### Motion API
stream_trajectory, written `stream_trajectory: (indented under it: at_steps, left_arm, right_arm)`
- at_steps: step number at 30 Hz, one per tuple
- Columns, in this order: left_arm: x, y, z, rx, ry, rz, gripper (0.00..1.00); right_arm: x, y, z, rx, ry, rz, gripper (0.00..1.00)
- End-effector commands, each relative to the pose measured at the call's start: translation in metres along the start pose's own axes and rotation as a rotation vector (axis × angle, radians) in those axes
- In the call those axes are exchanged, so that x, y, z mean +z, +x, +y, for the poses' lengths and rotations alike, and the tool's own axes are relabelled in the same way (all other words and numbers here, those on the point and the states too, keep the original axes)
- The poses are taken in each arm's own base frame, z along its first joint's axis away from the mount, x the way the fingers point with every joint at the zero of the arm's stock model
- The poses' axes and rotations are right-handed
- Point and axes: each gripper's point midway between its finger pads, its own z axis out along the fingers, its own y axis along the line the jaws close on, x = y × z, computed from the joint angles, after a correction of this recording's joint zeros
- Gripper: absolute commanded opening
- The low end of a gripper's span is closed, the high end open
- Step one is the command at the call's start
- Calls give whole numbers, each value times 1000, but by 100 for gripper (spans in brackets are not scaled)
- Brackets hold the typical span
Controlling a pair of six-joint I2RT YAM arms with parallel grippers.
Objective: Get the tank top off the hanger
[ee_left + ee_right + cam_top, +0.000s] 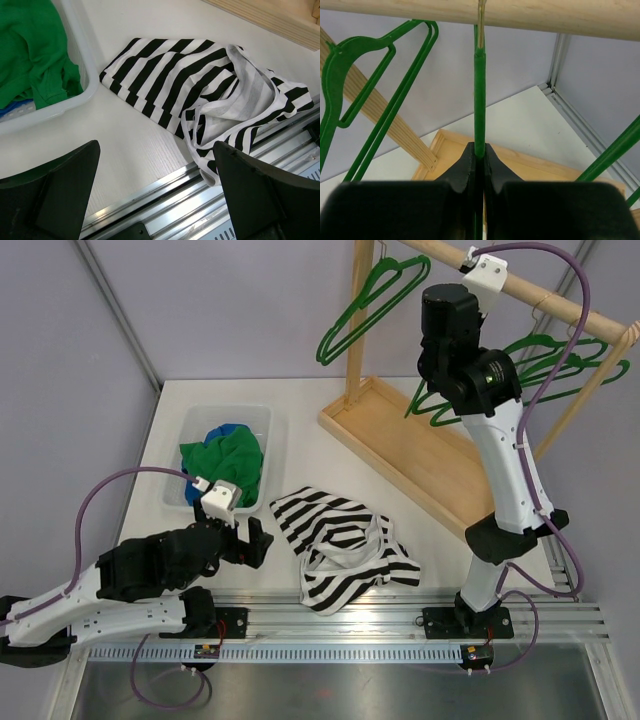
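Observation:
The black-and-white striped tank top (345, 550) lies crumpled on the white table near the front edge, off any hanger; it also fills the left wrist view (210, 85). My left gripper (255, 540) hovers low just left of it, jaws wide open (156, 146) with nothing between them. My right arm reaches up to the wooden rail (520, 15). There my right gripper (479, 150) is shut on the neck of a bare green hanger (479, 95), whose metal hook sits over the rail.
A white bin (262, 418) with green and blue clothes stands at the back left. The wooden rack's base tray (420, 455) lies at the right, with more green hangers (365, 305) (560, 355) on the rail. An aluminium rail (400, 605) runs along the front edge.

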Motion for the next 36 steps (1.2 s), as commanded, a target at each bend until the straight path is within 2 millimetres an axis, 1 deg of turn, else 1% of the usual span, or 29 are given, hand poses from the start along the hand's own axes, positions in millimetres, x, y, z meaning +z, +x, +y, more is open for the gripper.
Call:
stream_trajectory:
  at_steps: [1,4,8,12,14,15,17,18,20,21,23,25,29,31,32,33,34,35,36]
  left_arm:
    - [0,-8,-4,-25,22,-39,99]
    - [0,-8,-5,-27,26,-40,99]
    - [0,-7,-6,-23,29,-36,99]
    - [1,-7,-6,-22,29,-32,99]
    - [1,-6,-7,-22,30,-32,99]
    - [1,-7,-7,-20,29,-32,99]
    - [1,-6,-7,-21,33,-31,99]
    - [1,-6,-7,-20,31,-31,99]
    - [0,-7,-7,-23,33,-34,99]
    - [0,-7,-7,-24,33,-34,99]
    - [-1,-8,-6,-27,34,-38,99]
    - [-1,-8,-6,-30,35,-42,99]
    - [-1,-8,-6,-32,37,-42,99]
    - [-1,-8,-7,-33,38,-43,99]
    - [0,-7,-7,-29,37,-39,99]
    - [0,-7,-7,-27,35,-37,99]
    - [0,-8,-8,-26,37,-37,99]
    - [0,-8,-9,-26,40,-36,99]
    - [2,-7,-9,-21,36,-30,99]
  right_arm:
    - [11,-29,-7,87,3,-70,0]
    - [25,-25,-9,93,16,-65,0]
    - [33,-21,-8,104,22,-64,0]
    - [40,-8,-7,87,47,-44,0]
    - [43,1,-6,79,52,-25,0]
    - [45,10,-6,66,58,-8,0]
    - [46,16,-4,77,53,6,0]
    - [47,25,-4,65,53,23,0]
    - [46,29,-4,83,46,34,0]
    - [48,39,-4,70,49,53,0]
    - [46,41,-4,85,42,55,0]
    - [49,49,-3,84,42,65,0]
    - [47,51,-1,91,25,76,0]
    - [46,52,8,95,-21,92,0]
    - [44,51,11,98,-41,96,16]
    - [41,47,13,108,-61,96,27]
    - [39,45,17,116,-89,106,36]
    - [33,37,19,134,-110,99,52]
    - [30,37,19,134,-126,108,61]
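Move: My right hand still grips the last emptied hanger below its hook. The wooden rail it is to hang on lies about 3 cm ahead, level sideways and roughly 12 cm above the hand. The left hangers on that rail sit some 13 cm left and 5 cm ahead, the right hangers about 16 cm right and 6 cm back. From my left hand the hanging spot is around 35 cm right, 30 cm ahead and 38 cm up. With my right hand I carry the hanger about 5 cm forward, veering a little right at first, so its hook reaches over the wooden rail between the two groups of hangers. Then I lower the hanger some 6 cm to set the hook on the rail, and only at the end open the fingers about halfway to let go, easing back slightly leftwards. ##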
